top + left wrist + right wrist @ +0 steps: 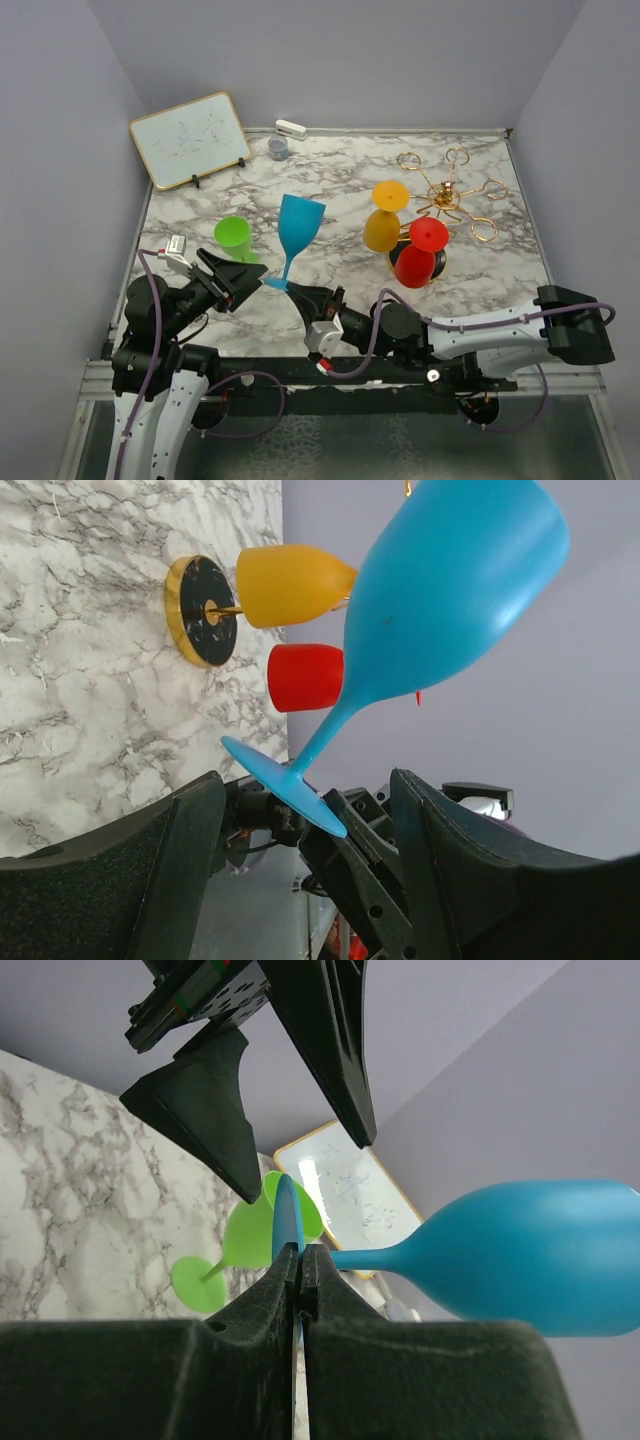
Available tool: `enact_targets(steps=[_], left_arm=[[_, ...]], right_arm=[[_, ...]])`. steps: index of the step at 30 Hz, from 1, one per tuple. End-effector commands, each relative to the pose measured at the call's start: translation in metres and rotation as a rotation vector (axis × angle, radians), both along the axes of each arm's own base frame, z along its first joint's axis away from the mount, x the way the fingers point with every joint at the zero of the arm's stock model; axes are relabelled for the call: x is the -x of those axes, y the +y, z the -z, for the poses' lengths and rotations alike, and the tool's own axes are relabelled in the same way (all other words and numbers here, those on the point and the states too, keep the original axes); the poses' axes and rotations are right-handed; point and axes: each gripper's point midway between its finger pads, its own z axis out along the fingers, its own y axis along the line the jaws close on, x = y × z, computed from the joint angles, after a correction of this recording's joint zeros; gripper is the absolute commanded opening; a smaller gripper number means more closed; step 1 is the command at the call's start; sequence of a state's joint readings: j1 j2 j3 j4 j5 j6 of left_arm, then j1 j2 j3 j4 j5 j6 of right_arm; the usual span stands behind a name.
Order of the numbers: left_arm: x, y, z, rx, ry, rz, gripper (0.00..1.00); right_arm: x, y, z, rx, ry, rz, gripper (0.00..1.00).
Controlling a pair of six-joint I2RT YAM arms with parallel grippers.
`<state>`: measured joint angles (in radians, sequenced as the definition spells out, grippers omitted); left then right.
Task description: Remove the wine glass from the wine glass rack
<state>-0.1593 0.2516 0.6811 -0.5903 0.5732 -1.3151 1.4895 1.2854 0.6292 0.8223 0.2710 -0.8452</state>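
Observation:
A blue wine glass (298, 225) is held upright above the table, off the gold wine glass rack (452, 192). My right gripper (300, 296) is shut on the edge of its foot, which shows pinched edge-on between the jaws in the right wrist view (300, 1252). My left gripper (250, 282) is open, its fingers either side of the same foot (285, 785) without touching it. A yellow glass (383, 222) and a red glass (418, 256) hang bowl-down on the rack over its black gold-rimmed base (200, 610).
A green glass (232, 236) stands upright on the marble table (330, 170), left of the blue glass. A whiteboard (190, 140) leans at the back left. A small grey roll (278, 148) and a white object (290, 128) sit by the back wall.

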Motion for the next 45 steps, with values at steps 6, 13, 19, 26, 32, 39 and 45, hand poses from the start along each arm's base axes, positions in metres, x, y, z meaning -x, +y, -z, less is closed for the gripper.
enact_targets(steps=[6,13,19,26,32,39,45], left_arm=[[0.007,-0.005,-0.01,0.074,0.01,0.032,0.66],[0.008,-0.008,-0.009,0.089,0.026,0.052,0.63],[0.009,-0.009,-0.008,0.103,0.036,0.061,0.55],[0.009,-0.009,-0.005,0.097,0.036,0.061,0.18],[0.008,-0.005,0.0,0.081,0.029,0.029,0.0],[0.003,0.014,-0.001,-0.015,-0.024,-0.102,0.0],[0.005,0.051,-0.009,-0.118,-0.113,-0.315,0.0]], right_arm=[[0.004,0.007,-0.027,-0.107,-0.112,0.08,0.01],[0.01,0.015,-0.031,-0.114,-0.161,0.083,0.01],[0.021,0.027,-0.02,-0.078,-0.189,0.069,0.01],[0.026,0.022,-0.021,-0.104,-0.193,0.094,0.04],[0.03,0.007,-0.021,-0.096,-0.171,0.114,0.12],[0.031,-0.028,-0.014,-0.005,-0.015,0.178,0.33],[0.026,-0.062,0.005,0.144,0.272,0.209,0.36]])
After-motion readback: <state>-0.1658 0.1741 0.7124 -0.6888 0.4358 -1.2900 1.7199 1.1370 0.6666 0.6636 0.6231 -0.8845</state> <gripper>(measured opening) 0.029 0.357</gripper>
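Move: The blue wine glass's foot faces the open left fingers, about 4 cm to the left hand's right and level; its middle lies some 6 cm ahead, 6 cm right and 5 cm up. The green glass stands on the table about 15 cm ahead, 4 cm left and 16 cm below that hand. From the right hand, which already pinches the foot, the left fingertips are about 6 cm left, 1 cm ahead, at its height. Feed the blue glass's foot about 3 cm left and some 2 cm back with the right hand, turning its bowl more upright, roughly 10 degrees. Hold the left gripper almost still and shut its fingers onto the foot; then open the right fingers about a third, withdraw them some 6 cm right and a little up, and start drawing the left hand leftward. ##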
